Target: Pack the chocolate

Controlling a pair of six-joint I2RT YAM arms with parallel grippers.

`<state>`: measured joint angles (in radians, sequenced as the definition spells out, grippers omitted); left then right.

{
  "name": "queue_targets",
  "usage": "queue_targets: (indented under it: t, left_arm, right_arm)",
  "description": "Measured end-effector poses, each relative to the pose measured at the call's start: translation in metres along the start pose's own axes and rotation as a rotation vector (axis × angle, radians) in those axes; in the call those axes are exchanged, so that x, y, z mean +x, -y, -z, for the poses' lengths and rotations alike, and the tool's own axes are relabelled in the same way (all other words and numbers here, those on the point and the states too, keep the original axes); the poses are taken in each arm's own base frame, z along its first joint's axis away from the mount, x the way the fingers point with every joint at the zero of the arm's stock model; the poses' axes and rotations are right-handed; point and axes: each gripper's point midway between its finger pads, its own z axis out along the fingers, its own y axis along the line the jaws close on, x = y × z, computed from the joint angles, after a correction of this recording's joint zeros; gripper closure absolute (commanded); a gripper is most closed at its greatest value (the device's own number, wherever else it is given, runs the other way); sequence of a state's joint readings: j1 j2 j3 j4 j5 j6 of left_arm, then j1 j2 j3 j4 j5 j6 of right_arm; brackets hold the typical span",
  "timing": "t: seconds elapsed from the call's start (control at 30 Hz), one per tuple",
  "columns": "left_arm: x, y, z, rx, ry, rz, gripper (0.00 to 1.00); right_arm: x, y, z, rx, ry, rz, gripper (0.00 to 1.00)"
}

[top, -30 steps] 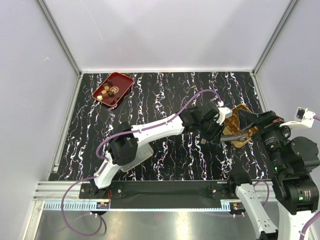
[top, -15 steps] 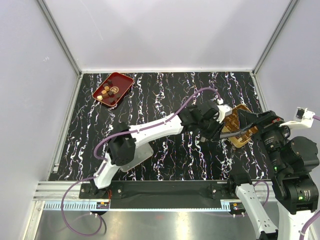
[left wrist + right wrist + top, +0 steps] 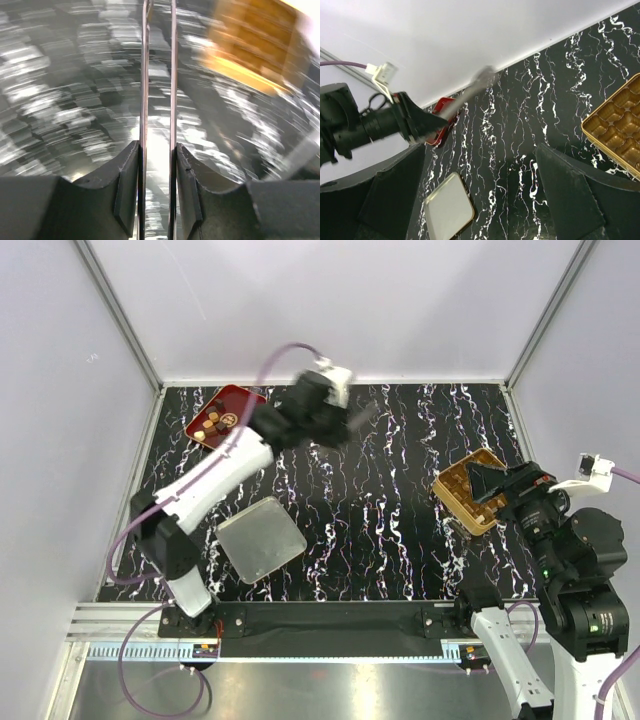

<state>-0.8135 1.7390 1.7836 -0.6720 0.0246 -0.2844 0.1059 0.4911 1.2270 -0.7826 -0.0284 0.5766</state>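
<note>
The chocolate [image 3: 213, 423], several small brown and tan pieces, lies in a red tray [image 3: 243, 398] at the back left. Motion-blurred, my left gripper [image 3: 350, 418] hangs above the table just right of the tray. It is shut on thin metal tongs [image 3: 145, 75], whose two blades run straight out between the pads. In the right wrist view the tongs [image 3: 472, 85] reach right, across the red tray [image 3: 441, 134]. My right gripper [image 3: 495, 485] stands open and holds nothing, over the near side of the gold compartmented box [image 3: 462, 492]. No piece shows in the box's visible compartments [image 3: 620, 130].
A silver square lid [image 3: 262, 538] lies flat on the black marbled table, front left of centre, and also shows in the right wrist view [image 3: 448, 207]. White walls close in the table at the back and sides. The left wrist view is heavily blurred, with the gold box [image 3: 255, 45] at its upper right.
My left arm has swung from the gold box at the right to the back left near the red tray, still gripping the tongs. This uncovered the silver lid. The right arm barely moved.
</note>
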Motion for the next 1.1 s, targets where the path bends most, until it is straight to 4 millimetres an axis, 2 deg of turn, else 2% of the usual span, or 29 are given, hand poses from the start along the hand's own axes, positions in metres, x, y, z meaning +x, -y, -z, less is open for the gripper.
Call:
queue_targets:
  t: [0.1,0.17,0.2,0.23,0.3,0.37,0.43,0.53,0.83,1.1]
  left_arm:
    - [-0.001,-0.101,0.016,-0.213,0.012,0.116,0.64]
    - [0.015,-0.169,0.03,-0.359,-0.011,0.202,0.65]
    - [0.035,-0.199,0.037,-0.438,-0.053,0.243,0.65]
    - [0.038,-0.221,0.044,-0.484,-0.054,0.276,0.65]
    - [0.061,-0.26,0.058,-0.577,-0.092,0.343,0.65]
    - [0.08,-0.285,0.07,-0.641,-0.13,0.392,0.64]
    - [0.093,-0.301,0.079,-0.687,-0.153,0.424,0.64]
    - [0.103,-0.314,0.086,-0.725,-0.168,0.449,0.63]
    - [0.116,-0.325,0.091,-0.776,-0.19,0.459,0.63]
    - [0.128,-0.329,0.096,-0.817,-0.215,0.458,0.58]
  right_arm:
    - [0.006,0.002,-0.003,0.0,-0.022,0.003,0.0]
    - [0.008,0.002,-0.005,-0.001,-0.032,0.004,0.0]
    - [0.009,0.002,-0.005,-0.003,-0.036,0.006,0.0]
    - [0.01,0.002,-0.006,-0.005,-0.041,0.006,0.0]
    - [0.013,0.001,-0.007,-0.017,-0.053,0.006,0.0]
    - [0.017,0.0,-0.009,-0.025,-0.066,0.007,0.0]
    - [0.02,0.0,-0.01,-0.03,-0.079,0.008,0.0]
    - [0.023,-0.001,-0.013,-0.038,-0.098,0.013,0.0]
    - [0.024,-0.002,-0.014,-0.043,-0.106,0.025,0.0]
    - [0.024,-0.002,-0.015,-0.045,-0.108,0.025,0.0]
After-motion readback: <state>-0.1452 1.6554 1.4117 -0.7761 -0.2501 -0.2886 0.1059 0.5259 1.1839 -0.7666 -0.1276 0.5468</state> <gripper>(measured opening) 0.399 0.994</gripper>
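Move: The chocolates in the red tray lie roughly 37 cm to the left of the left hand, which holds the tongs, and about 21 cm farther out, some 25 cm below it. The grey tray is about 21 cm left of this hand and 12 cm back; the brown box lies about 31 cm to its right, nearly level with it. From the right hand the chocolates are about 57 cm left and 36 cm ahead. The left hand, still gripping the tongs with nothing between their tips, sweeps fast away from the brown box towards the red tray, some 34 cm left with the forward part made early, and sinks about 12 cm as its wrist swings some 50 degrees counter-clockwise and tips a little further down. Most of the travel comes in the first half, then it eases down with the tongs kept slightly open, their tips reaching over the tray's near side, while the open, empty right hand shifts only a couple of centimetres left and down. ##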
